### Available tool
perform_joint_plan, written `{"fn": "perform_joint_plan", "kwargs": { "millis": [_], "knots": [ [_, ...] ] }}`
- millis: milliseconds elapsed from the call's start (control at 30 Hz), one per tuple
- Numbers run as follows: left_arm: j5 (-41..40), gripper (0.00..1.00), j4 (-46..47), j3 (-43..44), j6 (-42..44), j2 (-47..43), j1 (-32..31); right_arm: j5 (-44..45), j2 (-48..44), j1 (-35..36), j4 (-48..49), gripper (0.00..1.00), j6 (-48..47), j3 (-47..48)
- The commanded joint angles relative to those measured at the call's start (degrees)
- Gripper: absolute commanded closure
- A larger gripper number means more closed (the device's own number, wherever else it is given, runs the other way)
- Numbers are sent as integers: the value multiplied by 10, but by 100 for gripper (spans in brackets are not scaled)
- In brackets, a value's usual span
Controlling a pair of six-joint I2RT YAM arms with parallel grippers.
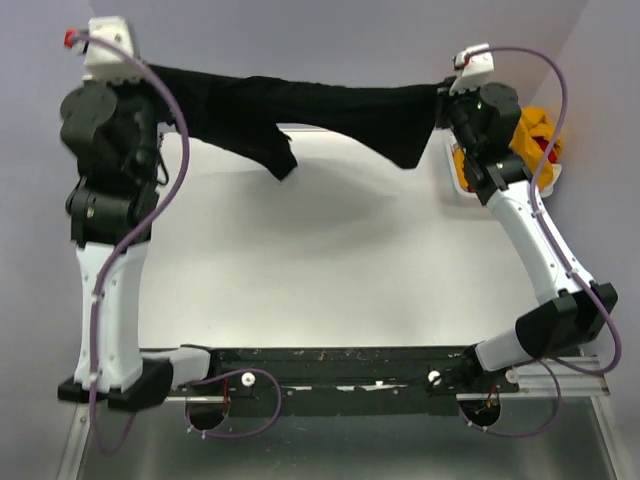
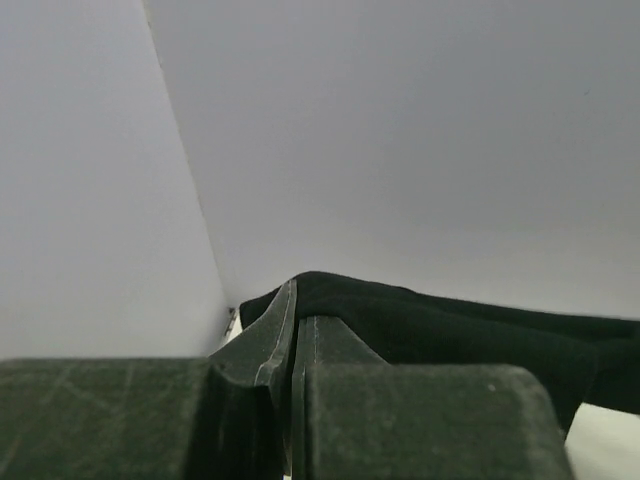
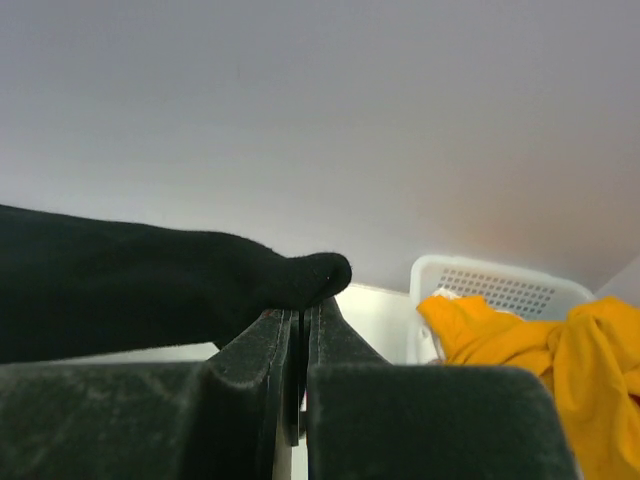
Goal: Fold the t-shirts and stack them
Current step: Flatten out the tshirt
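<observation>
A large black t-shirt (image 1: pixel 330 105) hangs stretched in the air between both grippers above the far edge of the white table (image 1: pixel 330 280); a sleeve and a fold droop toward the table. My left gripper (image 1: pixel 150 75) is shut on its left end, and in the left wrist view the cloth (image 2: pixel 450 330) runs off from the closed gripper (image 2: pixel 298 300). My right gripper (image 1: pixel 447 92) is shut on the right end; the black cloth (image 3: pixel 120 285) bulges over the closed gripper (image 3: pixel 303 312). A mustard-yellow t-shirt (image 1: pixel 535 135) (image 3: pixel 540 350) lies bunched in the basket.
A white slatted plastic basket (image 1: pixel 455 185) (image 3: pixel 500 280) stands at the table's far right, partly behind the right arm. Grey walls close in behind and to the left. The arm bases and a black rail (image 1: pixel 340 365) run along the near edge.
</observation>
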Motion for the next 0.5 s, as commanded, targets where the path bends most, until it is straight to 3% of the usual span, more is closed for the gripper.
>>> {"fn": "perform_joint_plan", "kwargs": {
  "millis": [0,133,267,367,467],
  "knots": [
    [50,100,76,-208,-37,-137,1,-51,-59,-3,76,98,-35,-154],
    [72,100,151,-547,-174,-298,-1,-64,-121,-4,119,93,-47,-301],
    [154,100,157,-783,-329,-406,-5,-45,-178,-4,123,83,-6,-428],
    [176,100,112,-885,-410,-464,-17,-13,-224,-4,91,75,106,-505],
    [178,100,62,-957,-464,-514,-28,85,-250,-4,18,62,323,-557]
  ]
}}
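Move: Both grippers already hold the black t-shirt aloft, its middle roughly 15 cm ahead, 22 cm right and 12 cm below the left hand. From that hand, the landing spot for its corner is about 11 cm back, 5 cm right and 52 cm down. From the right hand, the landing spot for its corner is about 9 cm back, level sideways and 39 cm down; the basket stands some 20 cm right, 6 cm ahead and 33 cm lower. Swing both grippers down and back together to lay the black t-shirt on the table, the left dropping fast by about 42 cm, drawing back and easing a little right, its fingers tipping downward and keeping their pinch. Bring the right down some 25 cm and back, tipping its fingers down and opening them partway to let its corner go. ##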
